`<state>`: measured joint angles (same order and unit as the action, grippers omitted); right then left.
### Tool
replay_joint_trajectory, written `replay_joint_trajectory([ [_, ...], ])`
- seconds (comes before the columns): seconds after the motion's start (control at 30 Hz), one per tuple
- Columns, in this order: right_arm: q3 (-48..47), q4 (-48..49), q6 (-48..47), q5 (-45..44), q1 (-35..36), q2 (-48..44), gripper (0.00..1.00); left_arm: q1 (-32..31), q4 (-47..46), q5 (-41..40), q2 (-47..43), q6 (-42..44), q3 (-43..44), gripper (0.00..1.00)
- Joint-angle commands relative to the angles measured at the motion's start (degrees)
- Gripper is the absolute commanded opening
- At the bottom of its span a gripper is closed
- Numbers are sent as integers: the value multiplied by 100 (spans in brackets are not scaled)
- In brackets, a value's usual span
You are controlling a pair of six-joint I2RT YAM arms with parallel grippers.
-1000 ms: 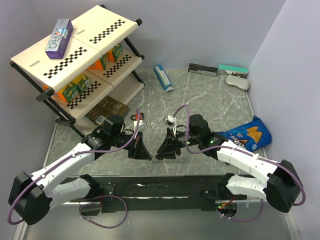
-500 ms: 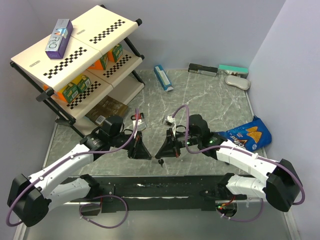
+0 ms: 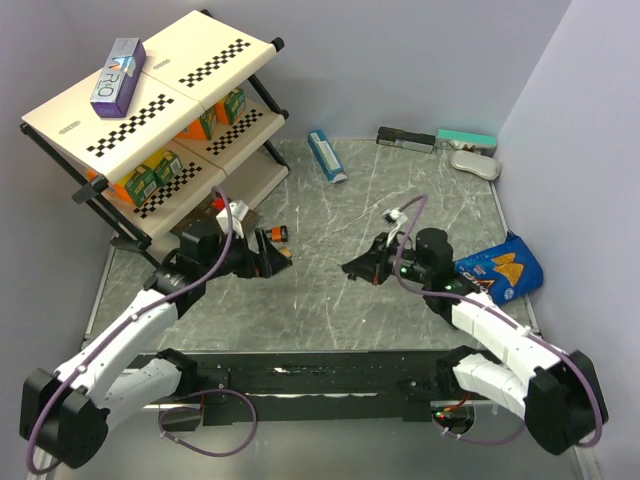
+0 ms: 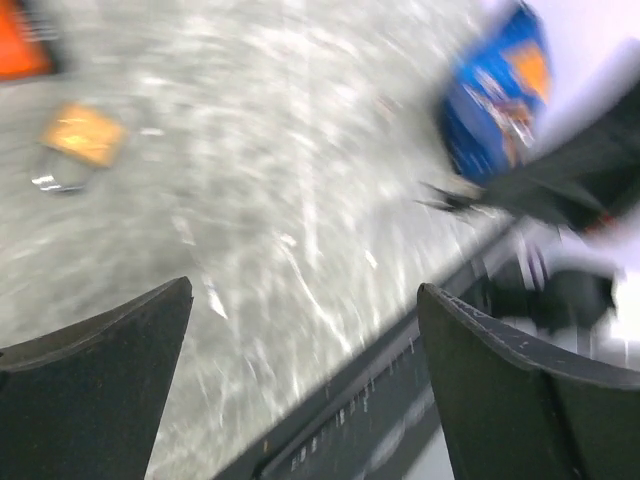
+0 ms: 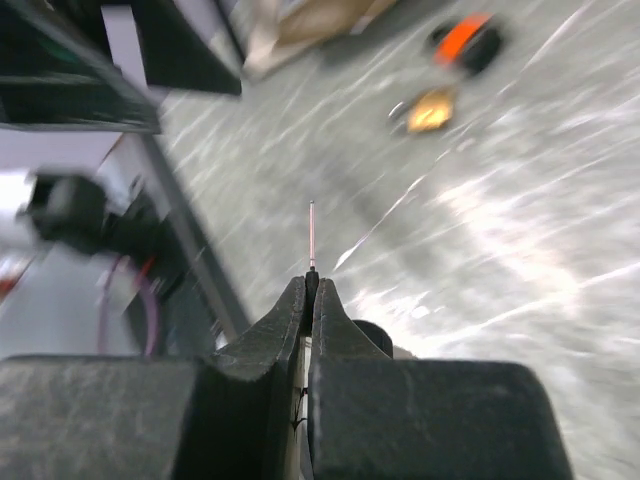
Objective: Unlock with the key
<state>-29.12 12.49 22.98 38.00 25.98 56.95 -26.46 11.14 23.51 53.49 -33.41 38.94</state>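
My right gripper [image 5: 311, 283] is shut on the key [image 5: 311, 236]. Its black head is pinched between the jaws and its thin blade sticks out ahead, above the table. In the top view the right gripper [image 3: 351, 267] hovers right of the table's middle. The orange-bodied padlock [image 5: 465, 38] and the small brass padlock [image 5: 430, 112] lie on the table further ahead. My left gripper [image 4: 305, 300] is open wide and holds nothing. In the top view the left gripper [image 3: 274, 251] sits right next to the orange padlock [image 3: 280, 233]. The left wrist view is blurred.
A three-tier rack [image 3: 150, 110] with boxes fills the back left, with a brown packet [image 3: 215, 213] at its foot. A blue chips bag [image 3: 500, 268] lies right of my right arm. A blue box [image 3: 326, 155] and small items [image 3: 450, 142] line the rear. A black rail [image 3: 320, 375] runs along the near edge.
The grippers stood tip to tip at the table's middle and have drawn apart. The left opened and swung back left toward the rack. The right, half open before, shut on the key and moved right.
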Motion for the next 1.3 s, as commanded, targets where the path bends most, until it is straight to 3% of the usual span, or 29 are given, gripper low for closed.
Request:
replay_joint_trajectory([
  [0.0, 3, 9, -65, -1073, -154, -666, 0, 88, -647, -1418, 468, -1167, -150, 99],
  [0.17, 109, -220, -417, -1268, -312, -1229, 0, 132, -999, -1893, 1373, -1159, 183, 99],
  [0.4, 319, -326, -593, -1207, -488, -1686, 0, 202, -1377, -1806, 2944, -1002, 869, 98],
  [0.7, 372, -906, -953, -1348, -620, -2556, 0, 361, -1219, -1736, 4299, -843, 1722, 98],
  [1.27, 408, -889, -918, -1181, -699, -2584, 0, 361, -920, -2201, 5513, -439, 2697, 98],
])
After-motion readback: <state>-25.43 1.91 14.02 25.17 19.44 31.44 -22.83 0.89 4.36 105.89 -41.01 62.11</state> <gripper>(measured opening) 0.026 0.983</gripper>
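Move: The orange padlock lies about 20 cm ahead of the open left hand, some 2 cm to its left and 17 cm below. The small brass padlock is about 5 cm nearer and 2 cm farther right than it, and the cardboard box some 12 cm left of it and 3 cm farther out. From the right hand, the orange padlock is about 21 cm ahead, 20 cm left and 16 cm below. Left hand, open, sweeps forward 18 cm and down 15 to the orange padlock; right, keeping the key, withdraws rightward. ##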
